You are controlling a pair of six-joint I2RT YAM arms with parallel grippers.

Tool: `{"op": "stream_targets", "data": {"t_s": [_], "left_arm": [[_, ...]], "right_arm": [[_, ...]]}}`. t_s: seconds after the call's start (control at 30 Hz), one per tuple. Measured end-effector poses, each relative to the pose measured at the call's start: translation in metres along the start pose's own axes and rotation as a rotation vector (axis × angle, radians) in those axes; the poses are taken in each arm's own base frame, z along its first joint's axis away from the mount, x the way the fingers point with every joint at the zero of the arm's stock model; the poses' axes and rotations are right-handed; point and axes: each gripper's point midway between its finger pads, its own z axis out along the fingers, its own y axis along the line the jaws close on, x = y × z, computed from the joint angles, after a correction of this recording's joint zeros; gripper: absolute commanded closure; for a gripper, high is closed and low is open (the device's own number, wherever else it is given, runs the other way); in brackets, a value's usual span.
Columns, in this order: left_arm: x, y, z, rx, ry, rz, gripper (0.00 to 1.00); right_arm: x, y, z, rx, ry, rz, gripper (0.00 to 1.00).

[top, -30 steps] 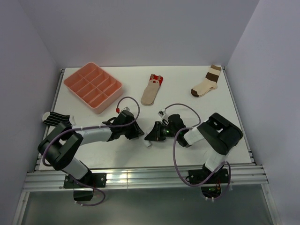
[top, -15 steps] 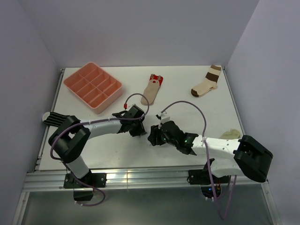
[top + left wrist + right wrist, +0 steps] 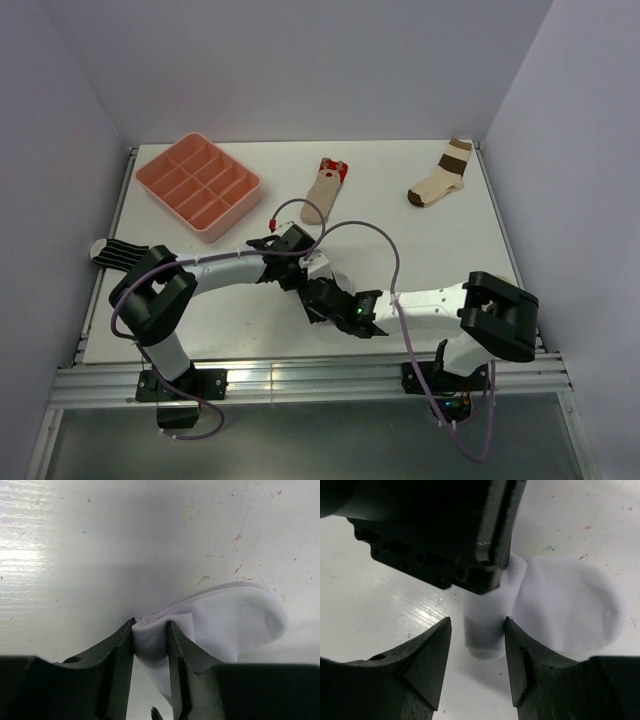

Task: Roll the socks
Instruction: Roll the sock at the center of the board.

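Observation:
My left gripper (image 3: 150,625) is shut on a bunched fold of the white sock (image 3: 235,625), which lies flat on the table. My right gripper (image 3: 477,625) is open, its fingers either side of the sock's folded end (image 3: 485,630), just below the left gripper's body (image 3: 435,530). From above, the left gripper (image 3: 298,262) and right gripper (image 3: 318,296) meet at the table's middle front and hide the white sock. The tan sock with a red end (image 3: 325,190) lies flat behind them. The striped sock (image 3: 118,251) lies at the left edge.
A pink divided tray (image 3: 197,185) stands at the back left. A cream sock with broad brown bands (image 3: 441,180) lies at the back right. The right arm's forearm (image 3: 430,300) stretches low across the table's front, its cable looping over it.
The right arm has stretched leftward across the front and its gripper has opened around the sock's end. The left gripper has shifted slightly right, still clamped on the fold.

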Motion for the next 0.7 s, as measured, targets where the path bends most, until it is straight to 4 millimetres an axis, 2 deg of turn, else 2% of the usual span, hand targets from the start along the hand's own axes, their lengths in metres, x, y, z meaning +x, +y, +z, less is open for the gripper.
{"op": "stream_targets", "data": {"t_s": [0.03,0.13,0.17,0.23,0.27,0.33,0.5,0.63,0.7], "left_arm": [[0.000,0.000,0.000,-0.001,-0.001,0.001,0.64],[0.000,0.000,0.000,-0.004,-0.003,0.002,0.62],[0.000,0.001,0.000,-0.005,-0.004,0.003,0.61],[0.000,0.001,0.000,-0.007,-0.004,0.003,0.59],[0.000,0.002,0.000,-0.009,-0.004,0.003,0.57],[0.000,0.002,0.000,-0.012,-0.008,0.003,0.51],[-0.001,0.007,-0.006,-0.019,-0.026,0.002,0.36],[-0.001,0.017,-0.020,-0.017,-0.059,-0.008,0.22],[-0.003,0.020,-0.032,0.002,-0.088,-0.019,0.20]], "right_arm": [[0.002,0.002,0.002,0.012,0.005,-0.014,0.47],[0.009,0.001,0.010,0.057,0.012,-0.047,0.58],[0.011,0.000,0.011,0.071,0.014,-0.054,0.69],[0.012,-0.001,0.013,0.085,0.010,-0.057,0.80],[0.012,-0.001,0.013,0.087,0.004,-0.053,0.90],[0.012,-0.002,0.013,0.093,-0.005,-0.046,0.99],[0.015,-0.002,0.013,0.062,-0.038,0.012,1.00],[0.017,-0.003,0.011,-0.033,-0.062,0.121,1.00],[0.017,-0.004,0.011,-0.101,-0.067,0.192,1.00]]}}
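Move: The white sock's roll has its far end still pinched in the left fingers, its middle about 3 cm back and 2 cm right of the left hand and some 1 cm lower; from the open right hand that middle lies about 2 cm ahead, 2 cm left and 3 cm down. The sock's flat part is about 5 cm ahead and 5 cm right of the right hand, 4 cm lower, and the beige sock some 26 cm straight ahead, equally low. The right hand sinks about 2 cm onto the near end of the white roll with its fingers astride it, shuts them to pinch it, then stays in place, keeping the pinch while the wrist rolls some 15 degrees, its left side rising. The left hand holds the far end until that grip is made, then opens its fingers wide, lets go and draws away to the left and up by about 3 and 2 cm, slightly back as well. ##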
